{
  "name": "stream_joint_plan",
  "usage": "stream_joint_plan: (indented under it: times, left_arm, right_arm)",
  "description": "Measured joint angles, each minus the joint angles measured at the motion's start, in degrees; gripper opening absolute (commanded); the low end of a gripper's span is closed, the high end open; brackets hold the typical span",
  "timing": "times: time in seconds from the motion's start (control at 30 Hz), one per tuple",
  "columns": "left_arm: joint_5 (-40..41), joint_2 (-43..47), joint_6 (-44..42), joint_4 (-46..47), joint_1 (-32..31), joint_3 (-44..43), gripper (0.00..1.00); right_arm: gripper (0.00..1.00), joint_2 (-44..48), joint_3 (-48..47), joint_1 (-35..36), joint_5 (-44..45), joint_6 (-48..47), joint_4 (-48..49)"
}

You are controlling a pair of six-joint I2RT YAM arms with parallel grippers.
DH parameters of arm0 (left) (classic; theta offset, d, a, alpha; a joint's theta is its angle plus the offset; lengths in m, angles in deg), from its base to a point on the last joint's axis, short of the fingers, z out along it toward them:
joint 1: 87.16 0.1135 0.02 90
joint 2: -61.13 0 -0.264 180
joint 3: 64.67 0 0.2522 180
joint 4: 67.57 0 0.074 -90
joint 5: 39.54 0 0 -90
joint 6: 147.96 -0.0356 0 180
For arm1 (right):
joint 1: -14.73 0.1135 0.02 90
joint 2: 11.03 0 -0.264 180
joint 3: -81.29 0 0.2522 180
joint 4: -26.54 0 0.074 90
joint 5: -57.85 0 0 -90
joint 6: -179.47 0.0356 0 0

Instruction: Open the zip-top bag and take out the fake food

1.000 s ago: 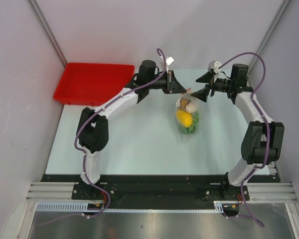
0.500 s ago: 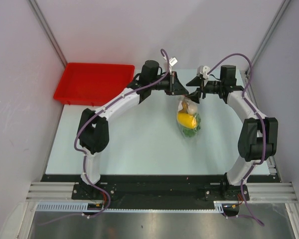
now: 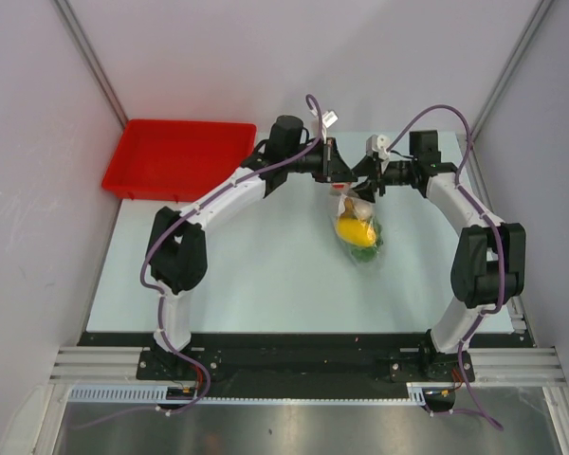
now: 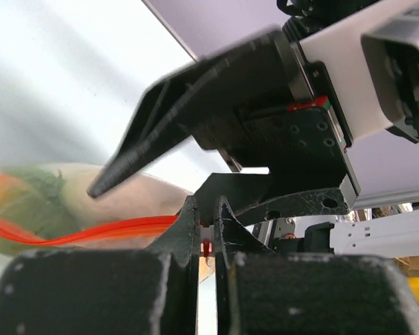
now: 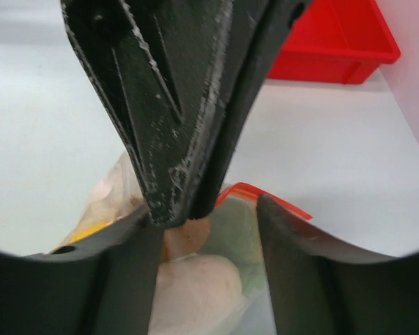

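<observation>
The zip-top bag hangs by its mouth over the table's far middle. The fake food shows through it: a yellow piece, green lettuce and a white radish. My left gripper is shut on the bag's red zip strip, which is pinched between its tips. My right gripper faces it from the right. Its jaws stand apart on either side of the bag's mouth, and the red strip lies against the right finger. The left gripper's fingers fill the upper part of the right wrist view.
A red tray sits at the table's back left corner and also shows in the right wrist view. Grey walls close in the back and both sides. The pale table stretches toward the arm bases.
My right gripper has moved left up to the bag's mouth beside the left gripper, and its jaws have narrowed. The bag has shifted slightly. The left gripper stays shut on the strip.
</observation>
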State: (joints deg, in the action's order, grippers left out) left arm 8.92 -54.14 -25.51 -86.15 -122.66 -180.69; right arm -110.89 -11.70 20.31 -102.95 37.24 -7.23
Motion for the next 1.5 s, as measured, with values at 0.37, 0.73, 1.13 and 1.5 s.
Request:
stream_joint_plan:
  times: [0.37,0.73,1.13,1.5]
  left_arm:
    - [4.33,2.69,-3.3,-4.55,0.04,0.0,0.15]
    - [14.12,14.58,-7.13,-6.54,-0.07,4.48,0.72]
    - [15.78,21.94,-8.57,-2.51,-0.39,14.16,0.78]
    - [10.64,18.69,-19.1,-2.97,-0.35,14.69,0.75]
  right_arm:
    - [0.0,0.04,-0.22,1.33,-2.43,1.86,-2.43]
    - [0.0,6.8,-0.31,4.5,17.7,8.83,-5.88]
    - [0.0,8.11,-17.44,13.49,45.83,14.16,-24.24]
    - [0.0,7.52,-20.0,14.14,43.93,14.71,-36.59]
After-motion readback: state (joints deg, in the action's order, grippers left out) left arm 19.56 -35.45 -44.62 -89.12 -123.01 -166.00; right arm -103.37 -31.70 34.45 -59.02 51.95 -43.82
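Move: The red zip of the bag is pinched in the left fingertips. From the half-closed right gripper that spot is about 2 cm back, 1 cm to its left and level. Below it hangs the food: the brown potato some 6 cm down, 3 cm back and 2 cm left of the right hand, the pale food about 9 cm down and 3 cm back, 1 cm right, the yellow food about 10 cm down, 6 cm back and 1 cm left. Close the right gripper on the red zip beside the left fingertips, easing slightly back and left, then open the left gripper widely to release the zip and draw it left and up, about 9 cm at the peak, before sinking back most of that, still open. Meanwhile lift the zip with the right, fingers tipping down and swinging clockwise some 25 degrees, then draw it back and slightly down. ##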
